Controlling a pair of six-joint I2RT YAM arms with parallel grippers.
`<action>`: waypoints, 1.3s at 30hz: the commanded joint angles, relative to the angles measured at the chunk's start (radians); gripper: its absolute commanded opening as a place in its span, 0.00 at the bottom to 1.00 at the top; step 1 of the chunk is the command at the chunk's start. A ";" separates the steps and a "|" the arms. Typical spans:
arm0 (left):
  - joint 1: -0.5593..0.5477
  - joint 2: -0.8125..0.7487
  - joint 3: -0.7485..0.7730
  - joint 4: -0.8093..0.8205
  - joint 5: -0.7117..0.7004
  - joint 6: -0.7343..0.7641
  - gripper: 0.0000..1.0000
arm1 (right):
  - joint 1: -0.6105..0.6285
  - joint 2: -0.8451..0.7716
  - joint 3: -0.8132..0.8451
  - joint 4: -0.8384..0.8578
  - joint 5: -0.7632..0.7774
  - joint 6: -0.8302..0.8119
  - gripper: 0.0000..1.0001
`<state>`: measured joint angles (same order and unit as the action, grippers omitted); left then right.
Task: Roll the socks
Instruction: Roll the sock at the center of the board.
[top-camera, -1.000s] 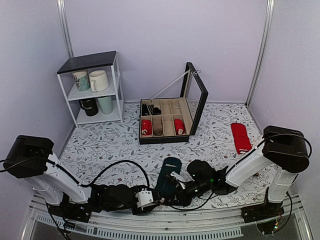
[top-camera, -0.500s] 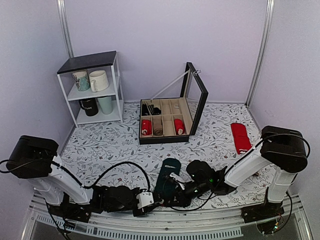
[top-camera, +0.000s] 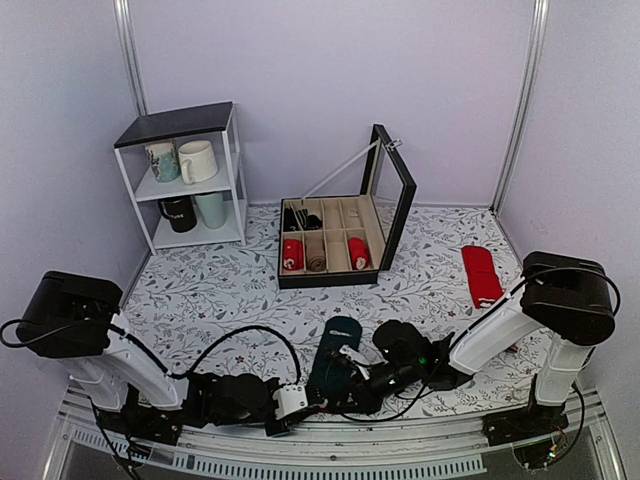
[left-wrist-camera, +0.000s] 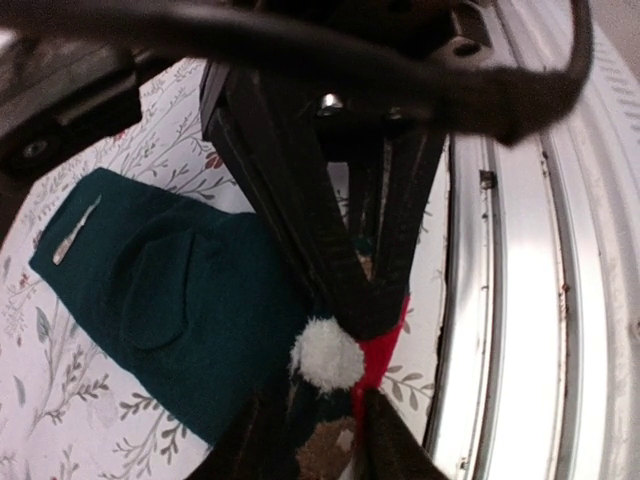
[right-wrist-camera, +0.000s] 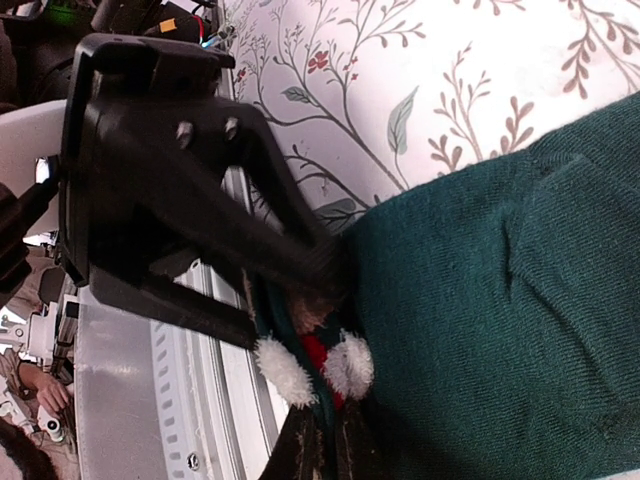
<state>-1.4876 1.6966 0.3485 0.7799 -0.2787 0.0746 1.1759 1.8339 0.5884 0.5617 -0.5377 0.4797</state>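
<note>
The dark teal socks (top-camera: 335, 355) lie flat near the table's front edge, also seen in the left wrist view (left-wrist-camera: 170, 300) and the right wrist view (right-wrist-camera: 500, 300). Their near end carries white pom-poms (right-wrist-camera: 348, 365), red trim and a brown pattern. My right gripper (top-camera: 352, 383) is shut on that end; its dark fingers (left-wrist-camera: 365, 290) pinch it from above, and its own jaws (right-wrist-camera: 335, 440) hold the bunched fabric. My left gripper (top-camera: 318, 398) comes in from the left, along the front edge. Its jaws (left-wrist-camera: 325, 440) press the same patterned end from both sides, beside the right gripper's tips.
An open black compartment box (top-camera: 385, 215) at the back holds red and beige rolls. Red socks (top-camera: 482, 275) lie at the right. A white shelf (top-camera: 190, 180) with mugs stands at the back left. The metal rail (left-wrist-camera: 520, 250) of the table's front edge runs close beside both grippers.
My left gripper's jaws have narrowed onto the socks' near end. The right gripper and the socks have stayed where they were.
</note>
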 joint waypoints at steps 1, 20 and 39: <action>-0.005 -0.013 -0.002 -0.003 0.025 -0.006 0.15 | 0.013 0.083 -0.061 -0.262 0.009 0.011 0.06; 0.119 -0.059 0.077 -0.401 0.278 -0.343 0.00 | 0.113 -0.416 -0.187 -0.161 0.401 -0.316 0.43; 0.177 0.056 0.105 -0.402 0.407 -0.368 0.00 | 0.334 -0.246 -0.116 -0.050 0.820 -0.745 0.46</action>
<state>-1.3231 1.6939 0.4828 0.5365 0.1059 -0.2825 1.5055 1.5681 0.4690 0.4610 0.1577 -0.1871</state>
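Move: The green sock's rolled near end stands between the hands: its middle is about 2 cm to the right of the left hand, whose parted fingers straddle its left part, level in height. From the right hand, still pinching its right part, that middle lies some 3 cm to the left, also level. The flat body of the sock stretches out with its middle about 10 cm ahead of the right hand, 1 cm left and 2 cm lower, and the open box's middle lies about 33 cm ahead and 4 cm left. The left fingers shut on the left part of the rolled end and keep it pinched, turning it forward by some 30 degrees and ending nearly 2 cm farther right. Once they have it, the right fingers open and let go, draw about 4 cm right while rising, swing back towards the robot, then come down and forward again just off the roll's right end, still open, the wrist having turned back about 55 degrees. ##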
